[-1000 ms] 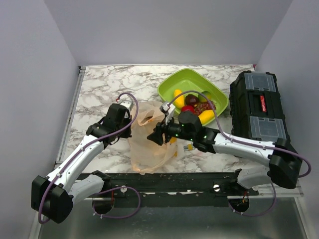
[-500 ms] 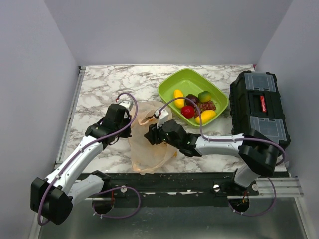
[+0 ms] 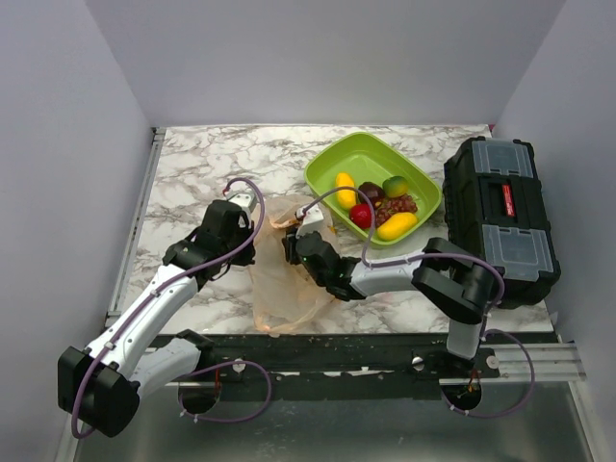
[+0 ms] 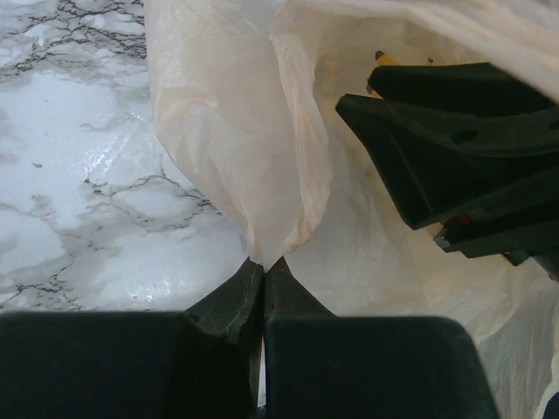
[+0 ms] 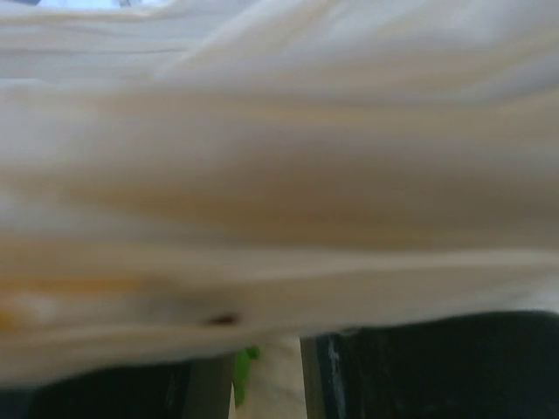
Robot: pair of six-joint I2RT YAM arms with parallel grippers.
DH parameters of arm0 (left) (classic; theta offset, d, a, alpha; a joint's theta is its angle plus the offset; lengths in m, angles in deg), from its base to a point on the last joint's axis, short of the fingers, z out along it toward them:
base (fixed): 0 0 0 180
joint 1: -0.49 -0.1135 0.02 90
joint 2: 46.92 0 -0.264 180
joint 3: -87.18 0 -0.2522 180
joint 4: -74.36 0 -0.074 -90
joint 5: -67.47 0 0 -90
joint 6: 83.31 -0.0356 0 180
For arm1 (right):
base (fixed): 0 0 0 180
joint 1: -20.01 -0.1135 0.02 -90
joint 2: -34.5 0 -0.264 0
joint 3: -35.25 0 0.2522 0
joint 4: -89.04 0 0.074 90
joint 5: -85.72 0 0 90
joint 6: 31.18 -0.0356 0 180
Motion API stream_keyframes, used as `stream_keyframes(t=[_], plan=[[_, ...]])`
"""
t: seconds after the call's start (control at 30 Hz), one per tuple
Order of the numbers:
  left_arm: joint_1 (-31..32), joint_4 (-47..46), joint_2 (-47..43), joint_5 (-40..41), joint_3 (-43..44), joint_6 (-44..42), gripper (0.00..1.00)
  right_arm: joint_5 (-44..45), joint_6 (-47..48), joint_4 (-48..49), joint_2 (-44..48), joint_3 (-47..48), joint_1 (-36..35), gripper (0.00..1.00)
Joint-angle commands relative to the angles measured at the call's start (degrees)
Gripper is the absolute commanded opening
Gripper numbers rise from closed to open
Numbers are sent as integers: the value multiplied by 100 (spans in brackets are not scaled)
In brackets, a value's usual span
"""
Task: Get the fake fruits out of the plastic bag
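The peach-orange plastic bag [image 3: 281, 287] lies crumpled on the marble table, its mouth toward the tray. My left gripper [image 3: 252, 254] is shut on a fold of the bag's edge [image 4: 278, 229], and its tips [image 4: 264, 262] pinch the plastic. My right gripper [image 3: 288, 248] is inside the bag's mouth; its black fingers [image 4: 437, 166] show spread apart in the left wrist view. In the right wrist view, blurred bag plastic [image 5: 279, 175] covers nearly everything, with a gap between the fingers [image 5: 253, 358]. Several fake fruits lie in the green tray: a red apple [image 3: 361, 215], a plum [image 3: 371, 191] and yellow pieces [image 3: 399, 225].
The lime-green tray [image 3: 332, 159] stands at the back right of the bag. A black toolbox [image 3: 500, 217] stands at the right edge. A small green patch [image 5: 246, 362] shows between my right fingers; I cannot tell what it is.
My right arm has folded and moved down, pushing its gripper further into the bag's mouth. The left gripper has kept its hold on the bag's edge.
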Motion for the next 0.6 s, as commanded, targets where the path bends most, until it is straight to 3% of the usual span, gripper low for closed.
stream_keyframes(t=[0.0,0.4,0.57], plan=[[-34,-213,-26,-437,-67,37,0,534,-73,610,-478,382,-40,34],[-26,-354,-48,-744,-102,63,0,1174,92,957,-1269,1104,-33,47],[-27,-357,-44,-755,-102,64,0,1350,282,1146,-1519,1315,-20,58]])
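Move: The fruit still in the plastic bag, showing as a bit of yellow past the right fingertips, lies roughly 6 cm ahead of the right hand, about 1 cm left and 4 cm lower. The bag rim pinched by the left hand is some 8 cm left of the right hand, 5 cm back and 4 cm above. In the bowl, the red apple sits about 18 cm right and 8 cm ahead. From the left hand the yellow fruit is some 11 cm ahead, 7 cm right and 8 cm down. Into the bag's mouth, under its overhanging film, the right hand pushes deeper: about 5 cm forward and to the left, staying nearly level, turning some 10 degrees clockwise while its fingers spread from a third to just over half open. The left hand keeps its pinch on the rim and eases about 2 cm right, rolling slightly. ##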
